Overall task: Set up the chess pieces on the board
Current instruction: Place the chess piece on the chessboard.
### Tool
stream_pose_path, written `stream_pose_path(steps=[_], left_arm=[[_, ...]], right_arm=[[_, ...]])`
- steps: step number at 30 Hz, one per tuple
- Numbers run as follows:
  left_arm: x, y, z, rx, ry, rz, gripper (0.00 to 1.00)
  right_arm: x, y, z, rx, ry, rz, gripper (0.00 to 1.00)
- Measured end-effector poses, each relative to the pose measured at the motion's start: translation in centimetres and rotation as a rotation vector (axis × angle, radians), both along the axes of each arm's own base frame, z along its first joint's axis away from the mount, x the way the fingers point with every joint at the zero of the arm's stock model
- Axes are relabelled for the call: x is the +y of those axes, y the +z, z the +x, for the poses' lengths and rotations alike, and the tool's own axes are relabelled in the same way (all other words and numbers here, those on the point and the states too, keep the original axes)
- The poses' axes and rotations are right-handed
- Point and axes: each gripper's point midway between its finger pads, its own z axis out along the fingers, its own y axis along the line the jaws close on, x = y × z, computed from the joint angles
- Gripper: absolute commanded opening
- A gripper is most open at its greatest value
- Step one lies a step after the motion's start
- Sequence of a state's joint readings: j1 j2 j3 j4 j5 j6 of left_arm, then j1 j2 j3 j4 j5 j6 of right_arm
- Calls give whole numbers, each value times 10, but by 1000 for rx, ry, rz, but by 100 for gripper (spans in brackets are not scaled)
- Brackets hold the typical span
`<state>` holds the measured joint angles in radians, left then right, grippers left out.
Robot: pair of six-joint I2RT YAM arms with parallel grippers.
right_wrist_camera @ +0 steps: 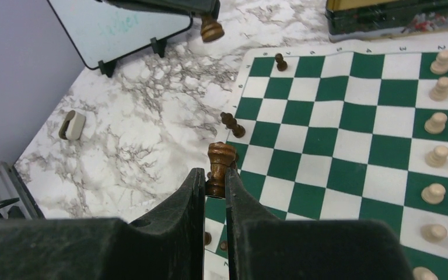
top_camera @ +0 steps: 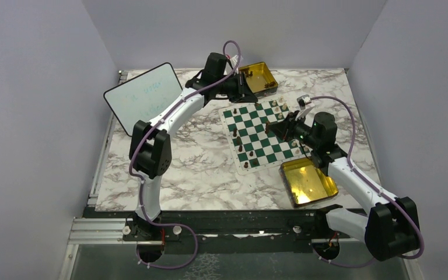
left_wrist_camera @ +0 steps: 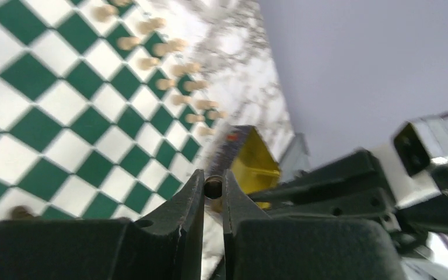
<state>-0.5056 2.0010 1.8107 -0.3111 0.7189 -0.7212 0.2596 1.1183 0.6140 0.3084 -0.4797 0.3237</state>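
Observation:
The green and white board (top_camera: 261, 131) lies right of centre, with cream chess pieces (top_camera: 279, 106) along its far right edge and a few dark ones (top_camera: 238, 140) on its left side. My left gripper (left_wrist_camera: 213, 175) is shut on a small dark brown piece (left_wrist_camera: 213, 186); it hovers above the board's far corner (top_camera: 244, 88), next to the back tin. My right gripper (right_wrist_camera: 214, 174) is shut on a taller dark brown piece (right_wrist_camera: 219, 166) above the middle of the board. The right wrist view also shows the left gripper's piece (right_wrist_camera: 212, 29) hanging in the air.
One gold tin (top_camera: 258, 77) stands behind the board, another open gold tin (top_camera: 307, 181) sits at the near right. A white whiteboard with a black rim (top_camera: 143, 96) leans at the back left. A small white eraser (right_wrist_camera: 73, 124) lies on the marble table (top_camera: 192, 169).

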Motion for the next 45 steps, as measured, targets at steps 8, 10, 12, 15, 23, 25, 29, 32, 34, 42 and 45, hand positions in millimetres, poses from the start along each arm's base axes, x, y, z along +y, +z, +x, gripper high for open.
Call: stream_pose_path(steps=[8,10,12,15,23,25,29,32,34,42,45], left_arm=[[30,-52,48,-160,199,321,8],[37,-67,56,-213,236,416,6],[39,-78,62,-253,255,487,6],[40,-96,67,-311,269,586,6],[39,-122,75,-434,301,696,6],[43,-135,75,-444,308,716,6],[52,-156,72,-445,313,749,6],[56,-165,72,-452,316,762,6],[56,-167,72,-460,320,762,6],[52,-163,80,-503,338,732,6],[51,-164,81,-516,340,724,6]], right_arm=[[-11,-10,-3,53,-54,-44,1],[-12,-7,-3,51,-61,-49,1],[-13,-5,-3,45,-65,-51,1],[-14,-5,-4,46,-69,-54,1],[-17,-12,-8,79,-77,-70,1],[-18,-12,-8,77,-81,-74,1],[-19,-12,-8,76,-87,-80,1],[-20,-12,-8,77,-89,-81,1],[-20,-13,-8,78,-90,-81,1],[-20,-13,-8,80,-90,-82,1],[-20,-14,-8,84,-91,-85,1]])
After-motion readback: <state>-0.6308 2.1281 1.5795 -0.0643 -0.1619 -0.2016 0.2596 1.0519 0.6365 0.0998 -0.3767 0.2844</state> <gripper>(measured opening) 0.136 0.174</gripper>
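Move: Ahead of the left hand, which already holds a dark piece, the empty dark square g7 lies about 8 cm farther out, 5 cm to the left and 23 cm below. The pawn on h7 stands some 3 cm beyond that square and 1 cm left; the nearest back-row piece is 7 cm nearer than g7 and 1 cm left. The gold tray's middle is 27 cm ahead of the hand, 2 cm right. From the right hand, g7 is about 15 cm ahead, 12 cm left. Swinging forward and then mostly down, the left hand carries its piece some 16 cm lower, 8 cm farther out and 5 cm left, away from the tray side to above g7 beside the h7 pawn. The wrist turns about 55 degrees on the way, until the fingers point down; they keep their grip. The right hand eases 2 cm to its right and slightly down, still holding its own dark piece. ##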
